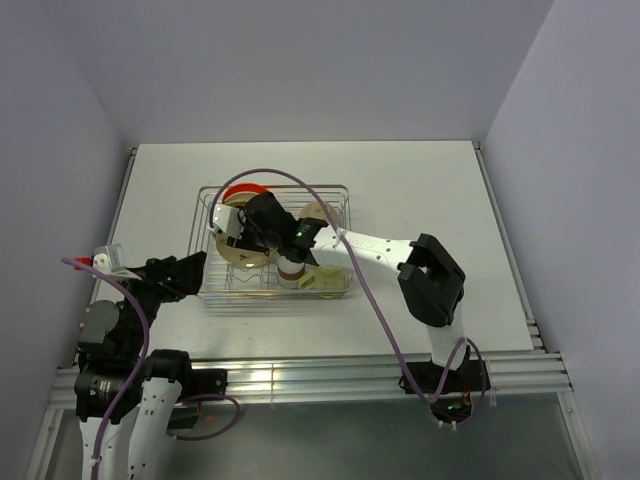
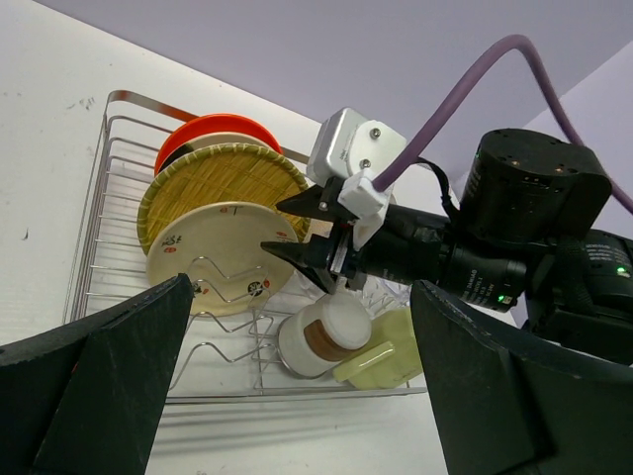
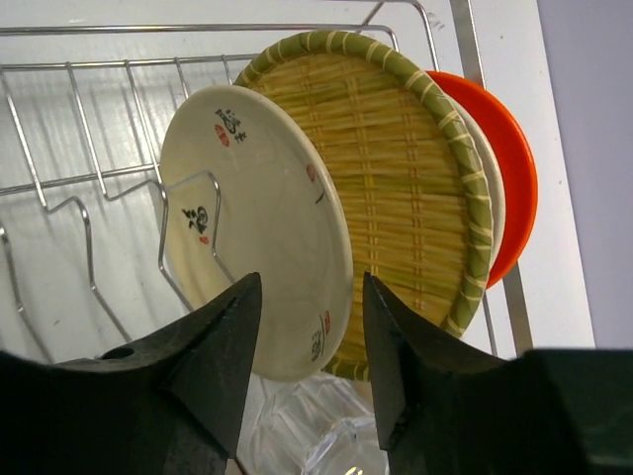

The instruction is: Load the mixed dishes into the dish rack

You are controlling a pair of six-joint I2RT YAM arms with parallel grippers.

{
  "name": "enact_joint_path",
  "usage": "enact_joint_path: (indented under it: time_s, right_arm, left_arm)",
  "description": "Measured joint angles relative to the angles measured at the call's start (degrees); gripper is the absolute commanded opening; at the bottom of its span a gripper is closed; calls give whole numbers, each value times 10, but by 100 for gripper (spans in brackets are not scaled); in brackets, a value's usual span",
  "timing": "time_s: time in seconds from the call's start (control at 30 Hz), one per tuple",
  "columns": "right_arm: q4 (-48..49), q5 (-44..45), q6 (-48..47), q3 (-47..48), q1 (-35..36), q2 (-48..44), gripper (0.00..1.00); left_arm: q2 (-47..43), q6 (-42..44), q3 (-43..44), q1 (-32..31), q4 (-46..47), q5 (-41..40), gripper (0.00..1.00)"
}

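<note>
The dish rack (image 1: 275,297) (image 2: 109,178) (image 3: 198,30) holds four upright plates in a row: an orange plate (image 2: 213,124) (image 3: 514,168) at the back, a pale plate, a yellow woven-pattern plate (image 2: 218,183) (image 3: 406,168), then a cream plate (image 2: 213,252) (image 3: 257,228) with printed marks. My right gripper (image 3: 310,282) (image 2: 287,228) is open, its jaws standing either side of the cream plate's rim with gaps showing. A white cup with a brown band (image 2: 321,336) and a pale green mug (image 2: 386,351) lie in the rack's near part. A clear plastic cup (image 3: 316,426) lies under the right gripper. My left gripper (image 1: 195,268) is open and empty, just left of the rack.
The right arm (image 1: 380,250) reaches across the rack from the right, its purple cable (image 1: 300,180) looping over it. Walls close the table on the left, right and back. White tabletop (image 1: 430,190) lies to the right of the rack and behind it.
</note>
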Motion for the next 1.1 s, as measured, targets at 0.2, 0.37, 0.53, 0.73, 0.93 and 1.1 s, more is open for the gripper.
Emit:
enact_joint_path:
  time_s: [0.2, 0.37, 0.53, 0.73, 0.93, 1.1]
  right_arm:
    - [-67, -11, 52, 25, -19, -54, 100]
    - [-88, 15, 132, 30, -103, -173, 100]
    - [-102, -23, 254, 2, -297, -300, 100]
    - [-124, 25, 348, -146, -416, -431, 100]
    - [-145, 89, 391, -298, -423, -551, 100]
    - [-155, 123, 426, -334, -429, -616, 100]
  left_arm:
    - [5, 0, 1, 0, 1, 0, 99]
    - [45, 0, 10, 0, 2, 7, 99]
    - [78, -3, 12, 0, 11, 21, 99]
    - [125, -16, 14, 0, 40, 42, 99]
    - [175, -24, 17, 0, 58, 50, 99]
    - [187, -29, 17, 0, 65, 59, 99]
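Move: The flowered plate I have just set in the rack stands with its rim between my right fingers, its middle about 3 cm left, 1 cm back and 4 cm below. The woven tray leans some 5 cm beyond the plate and the red dish about 11 cm beyond it; the brown-banded cup stands roughly 6 cm right, 4 cm back. From my left hand the plate lies about 14 cm ahead, 9 cm right and well below. My right fingers, already half open around the plate's rim, spread fully as I draw up out of the rack and swing about 40 cm right, arcing high over the rack and then sinking partway above the bare right side, the wrist turning some 70 degrees clockwise and rolling. My empty left hand eases 5 cm forward towards the rack, a little right and down, tipping down slightly. ##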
